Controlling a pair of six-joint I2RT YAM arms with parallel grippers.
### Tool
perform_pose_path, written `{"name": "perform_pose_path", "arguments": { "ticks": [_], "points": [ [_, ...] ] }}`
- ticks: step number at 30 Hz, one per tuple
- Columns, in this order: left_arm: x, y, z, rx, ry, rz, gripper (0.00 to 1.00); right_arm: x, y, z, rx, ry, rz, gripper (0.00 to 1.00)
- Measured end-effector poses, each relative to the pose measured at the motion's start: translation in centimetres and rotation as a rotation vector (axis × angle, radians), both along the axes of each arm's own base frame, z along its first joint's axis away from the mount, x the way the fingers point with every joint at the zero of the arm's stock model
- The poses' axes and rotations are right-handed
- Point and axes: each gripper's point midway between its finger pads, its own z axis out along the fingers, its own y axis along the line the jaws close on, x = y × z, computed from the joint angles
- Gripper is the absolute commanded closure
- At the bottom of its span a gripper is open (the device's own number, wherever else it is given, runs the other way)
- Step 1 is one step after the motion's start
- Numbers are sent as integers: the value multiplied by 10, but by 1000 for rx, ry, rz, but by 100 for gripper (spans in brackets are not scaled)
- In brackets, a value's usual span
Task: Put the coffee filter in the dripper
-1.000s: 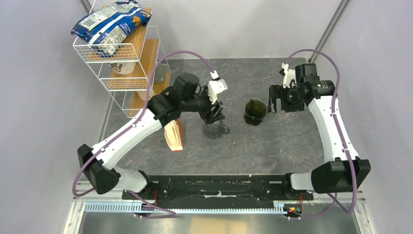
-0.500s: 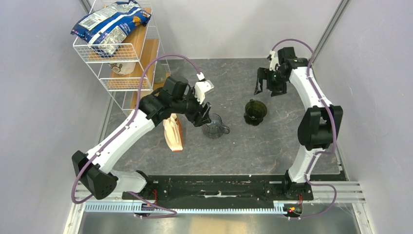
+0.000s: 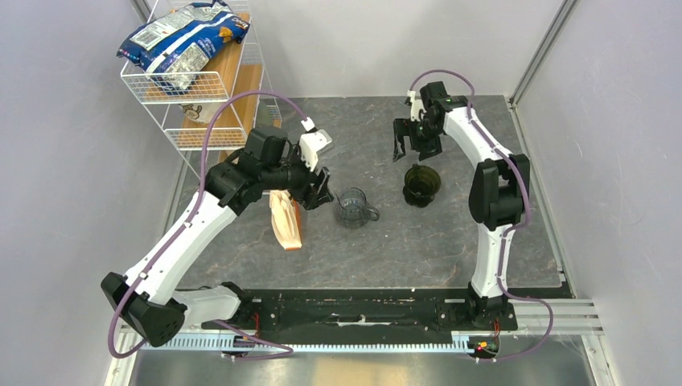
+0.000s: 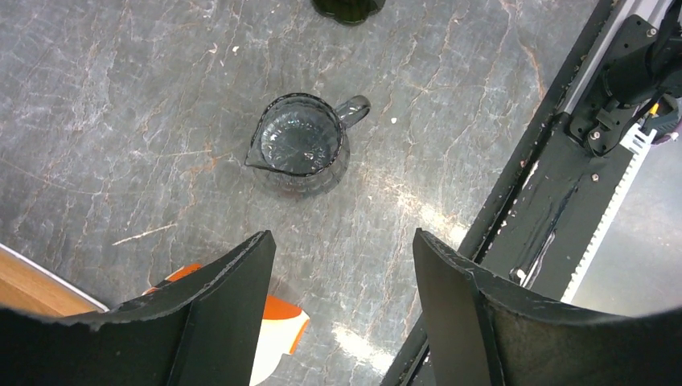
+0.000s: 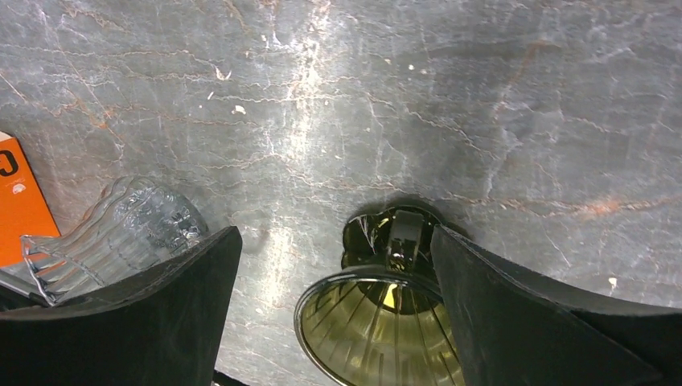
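Note:
The dripper, a dark olive cone, stands right of the table's middle. Its ribbed inside shows empty in the right wrist view. My right gripper hangs just behind it, open, with nothing between its fingers. My left gripper is open too and holds nothing. It hovers between the clear glass cup and the tan, orange-edged packet, whose corner shows by the left finger. No loose coffee filter is in view.
A white wire rack with wooden shelves and a blue bag stands at the back left. The black rail of the arm bases runs along the near edge. The glass cup is empty.
My left gripper has drawn back leftward from the glass cup to the packet's side. My right arm has swung from the right side round to the back, ending behind the dripper.

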Motion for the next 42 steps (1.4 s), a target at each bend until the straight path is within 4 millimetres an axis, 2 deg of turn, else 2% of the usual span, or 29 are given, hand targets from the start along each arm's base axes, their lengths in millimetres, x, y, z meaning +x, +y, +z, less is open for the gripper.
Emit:
{"name": "perform_pose_path", "arguments": {
  "ticks": [7, 21, 36, 42],
  "points": [
    [-2, 4, -5, 8, 11, 7, 28, -2, 17, -11, -10, 12, 55, 4],
    [-3, 6, -8, 11, 17, 9, 28, -11, 38, -12, -15, 12, 120, 4],
    [-4, 7, -14, 19, 30, 10, 28, -13, 46, 4, -27, -8, 199, 5],
    [-4, 7, -14, 20, 31, 10, 27, -14, 48, -9, -33, 31, 212, 5]
  ]
}}
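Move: The green dripper stands just on the robot's side of the open right hand, about 5 cm back and 4 cm to the right of it, some 7 cm lower, its handle pointing away from the robot. The glass carafe is about 13 cm to the left of that hand and 11 cm back, at a like depth. From the left hand the dripper lies roughly 12 cm ahead, 22 cm to the right and 20 cm down. With its fingers still wide open and pointing mostly down, the right hand slides about 5 cm to the left across the far side of the dripper, easing back a little and drawing nearer the carafe, while the wrist turns some 10 degrees counter-clockwise. It first sinks about a centimetre, rises again by a little more, then dips once more at the end, with its right finger close by the dripper's handle and no clear touch to be seen. ##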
